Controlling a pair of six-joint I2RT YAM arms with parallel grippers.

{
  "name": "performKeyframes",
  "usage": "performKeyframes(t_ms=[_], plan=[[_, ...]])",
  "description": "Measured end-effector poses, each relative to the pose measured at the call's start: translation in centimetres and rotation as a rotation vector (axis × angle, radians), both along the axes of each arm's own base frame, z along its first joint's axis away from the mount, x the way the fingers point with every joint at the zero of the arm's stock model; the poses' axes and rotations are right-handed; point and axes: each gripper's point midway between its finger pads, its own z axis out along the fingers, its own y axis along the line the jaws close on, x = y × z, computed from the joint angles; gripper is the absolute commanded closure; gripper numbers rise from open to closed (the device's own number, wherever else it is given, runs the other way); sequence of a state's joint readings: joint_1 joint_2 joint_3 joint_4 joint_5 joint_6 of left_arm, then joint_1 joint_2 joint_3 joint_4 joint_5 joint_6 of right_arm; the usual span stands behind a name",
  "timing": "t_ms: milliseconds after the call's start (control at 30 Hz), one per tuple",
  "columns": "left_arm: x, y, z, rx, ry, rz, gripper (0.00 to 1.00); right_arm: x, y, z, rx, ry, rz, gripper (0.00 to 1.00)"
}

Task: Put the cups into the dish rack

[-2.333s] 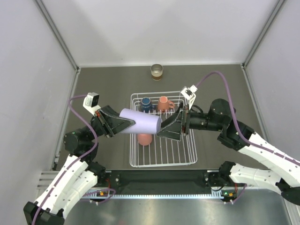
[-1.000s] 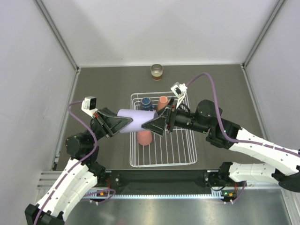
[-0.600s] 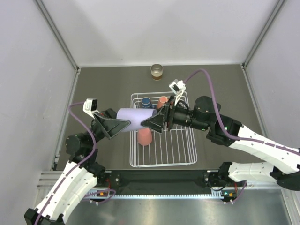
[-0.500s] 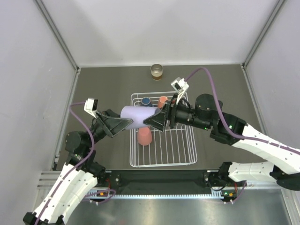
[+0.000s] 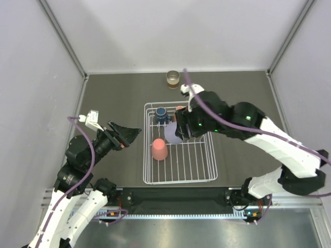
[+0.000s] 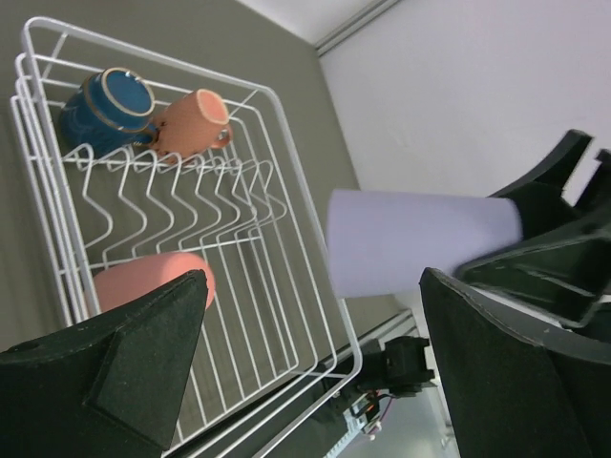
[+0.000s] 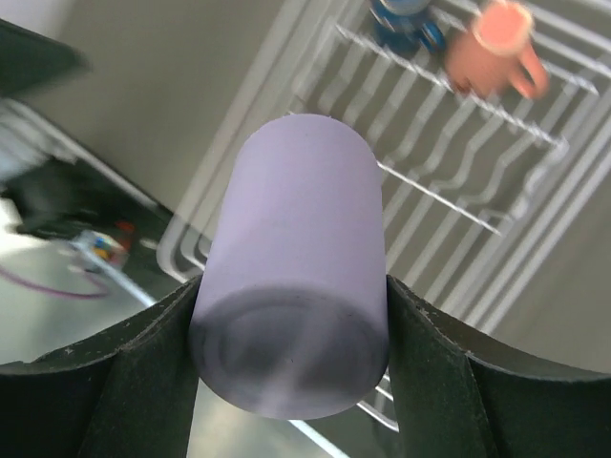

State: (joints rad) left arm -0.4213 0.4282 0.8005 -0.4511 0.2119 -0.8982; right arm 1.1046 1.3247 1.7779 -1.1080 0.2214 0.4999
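My right gripper (image 5: 176,132) is shut on the lavender tumbler (image 5: 172,134) and holds it above the middle of the white wire dish rack (image 5: 180,182). In the right wrist view the tumbler (image 7: 298,286) sits squeezed between both fingers, pointing down at the rack (image 7: 439,196). My left gripper (image 5: 131,135) stands open and empty, left of the rack. The pink tumbler (image 5: 159,149) lies inside the rack. At its far end sit the dark blue mug (image 5: 162,113) and the orange mug (image 6: 191,119). The brownish cup (image 5: 172,78) stands on the table beyond the rack.
The rack's row of upright tines (image 6: 181,186) runs just in front of the two mugs. Grey walls close in the dark table on three sides. My right arm (image 5: 243,121) reaches over the rack's far right corner.
My left gripper opened, let go of the lavender tumbler and drew back to the left. My right gripper took over the tumbler and turned it from lying level to pointing down over the rack.
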Motion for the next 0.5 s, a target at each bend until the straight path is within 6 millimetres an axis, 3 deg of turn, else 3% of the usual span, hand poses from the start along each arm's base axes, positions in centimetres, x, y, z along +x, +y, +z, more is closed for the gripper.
performKeyframes(t_ms=[233, 500], plan=[[-0.1, 0.4, -1.4, 0.046, 0.036, 0.012, 0.04, 1.4, -1.5, -9.5, -0.412, 0.106, -0.054, 1.0], [-0.7, 0.1, -1.9, 0.027, 0.049, -0.012, 0.06, 1.9, -4.3, -14.1, -0.623, 0.109, -0.098, 1.0]])
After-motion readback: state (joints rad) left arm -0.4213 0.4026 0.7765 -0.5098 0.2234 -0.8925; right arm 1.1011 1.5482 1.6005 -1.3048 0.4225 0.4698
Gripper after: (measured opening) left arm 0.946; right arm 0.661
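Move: The right gripper holds the purple cup; its free place, the near right part of the dish rack, lies about 6 cm to the hand's right, 2 cm ahead and some 28 cm below. The pink cup stands about 10 cm left and 3 cm ahead of the hand, the blue mug 9 cm left and 16 cm ahead, the orange mug straight ahead some 16 cm, all well below. From the left hand that place is roughly 22 cm right, 1 cm ahead, 25 cm down. Keep the right fingers closed on the base end of the purple cup and lower it quickly, about 14 cm, towards the near right part of the rack, easing some 4 cm to the right as you sink. Roll the wrist about 35 degrees so its left side drops and the fingers swing from slanting left to pointing steeply down. ##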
